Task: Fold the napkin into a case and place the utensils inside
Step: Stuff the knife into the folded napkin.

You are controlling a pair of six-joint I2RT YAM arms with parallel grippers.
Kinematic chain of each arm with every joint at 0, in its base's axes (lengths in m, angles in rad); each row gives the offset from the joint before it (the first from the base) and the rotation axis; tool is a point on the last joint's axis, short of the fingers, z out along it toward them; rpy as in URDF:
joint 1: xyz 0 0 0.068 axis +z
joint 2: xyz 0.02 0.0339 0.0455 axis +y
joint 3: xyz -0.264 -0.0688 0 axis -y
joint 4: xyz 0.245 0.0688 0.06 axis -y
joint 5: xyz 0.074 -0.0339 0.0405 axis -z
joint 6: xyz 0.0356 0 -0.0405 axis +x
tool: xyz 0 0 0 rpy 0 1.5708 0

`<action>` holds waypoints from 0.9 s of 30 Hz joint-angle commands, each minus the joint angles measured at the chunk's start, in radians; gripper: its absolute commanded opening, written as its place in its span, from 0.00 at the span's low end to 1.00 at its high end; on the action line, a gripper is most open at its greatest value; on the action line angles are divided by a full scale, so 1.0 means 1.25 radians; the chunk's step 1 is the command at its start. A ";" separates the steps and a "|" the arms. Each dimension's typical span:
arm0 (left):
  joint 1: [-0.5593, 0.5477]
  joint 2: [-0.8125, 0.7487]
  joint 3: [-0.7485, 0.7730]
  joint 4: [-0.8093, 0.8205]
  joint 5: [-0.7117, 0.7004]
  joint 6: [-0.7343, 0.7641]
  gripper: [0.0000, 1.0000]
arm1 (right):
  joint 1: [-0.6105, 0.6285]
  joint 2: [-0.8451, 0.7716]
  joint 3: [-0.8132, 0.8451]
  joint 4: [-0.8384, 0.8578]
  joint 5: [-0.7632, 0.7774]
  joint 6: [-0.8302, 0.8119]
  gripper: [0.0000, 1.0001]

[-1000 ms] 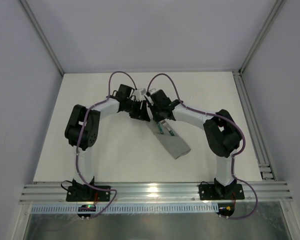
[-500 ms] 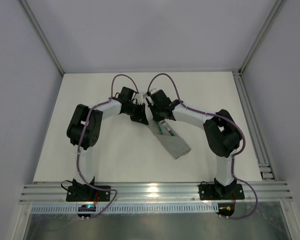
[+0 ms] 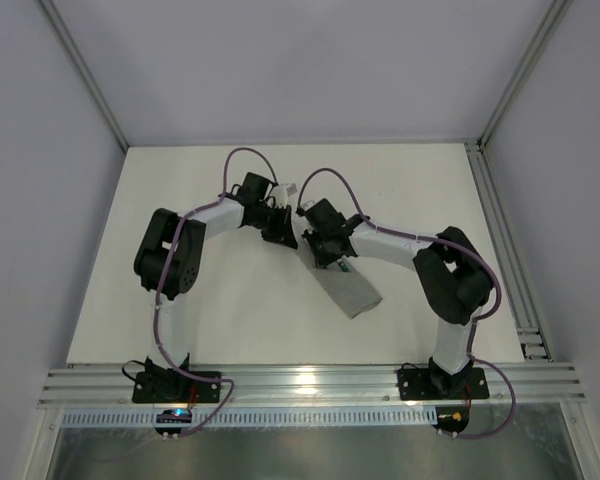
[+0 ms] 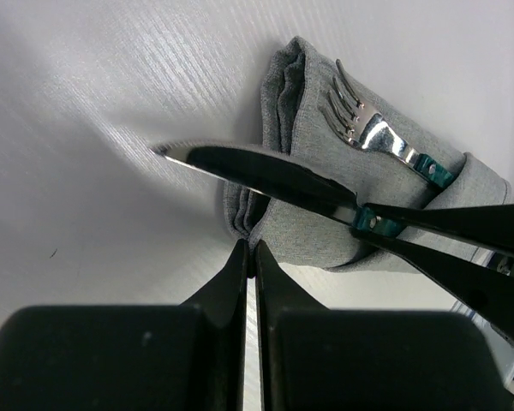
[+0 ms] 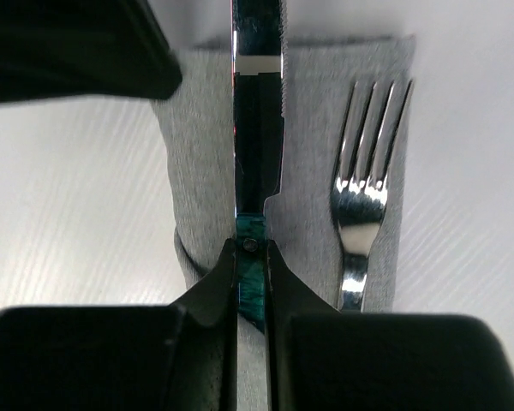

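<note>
The grey napkin lies folded as a narrow case in the middle of the table. The fork sits in it with its tines sticking out past the fold. My right gripper is shut on the teal handle of the knife, holding the blade just above the cloth, beside the fork. My left gripper is shut, its tips pinching the case's layered open edge. In the top view both grippers meet at the case's far end.
The right gripper's dark fingers cross the left wrist view at the right. The left gripper's body fills the top left of the right wrist view. White table surrounds the case; a metal rail runs along the near edge.
My left gripper has gone from open to shut at the case's edge. My right arm has shifted toward the case with the knife.
</note>
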 commanded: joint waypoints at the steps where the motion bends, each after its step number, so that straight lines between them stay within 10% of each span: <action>1: 0.003 0.000 0.027 0.024 -0.017 -0.015 0.00 | 0.016 -0.064 -0.041 -0.066 0.017 -0.023 0.03; 27: 0.018 0.006 0.048 0.013 -0.032 0.004 0.00 | 0.032 -0.119 -0.107 -0.171 0.033 -0.006 0.04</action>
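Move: In the right fingers the knife handle, blade pointing far-left; the mouth of the folded napkin's pocket, where the handle is to go, lies roughly 3 cm back, 3 cm right and 2 cm below this hand. The half-tucked fork lies about 4 cm to this hand's right, nearly level with it and 3 cm lower. For the left hand, already pinching the napkin's corner, the pocket mouth is around 7 cm back, 9 cm right and 2 cm below. Drawing the knife handle-first back and to the right along the napkin, the right hand covers about 6 cm towards the pocket mouth, quick at first, then creeping, sinking slightly as its wrist tilts a few degrees. The right fingers keep their grip on the handle; the left hand stays put, shut on the corner to hold the napkin. ##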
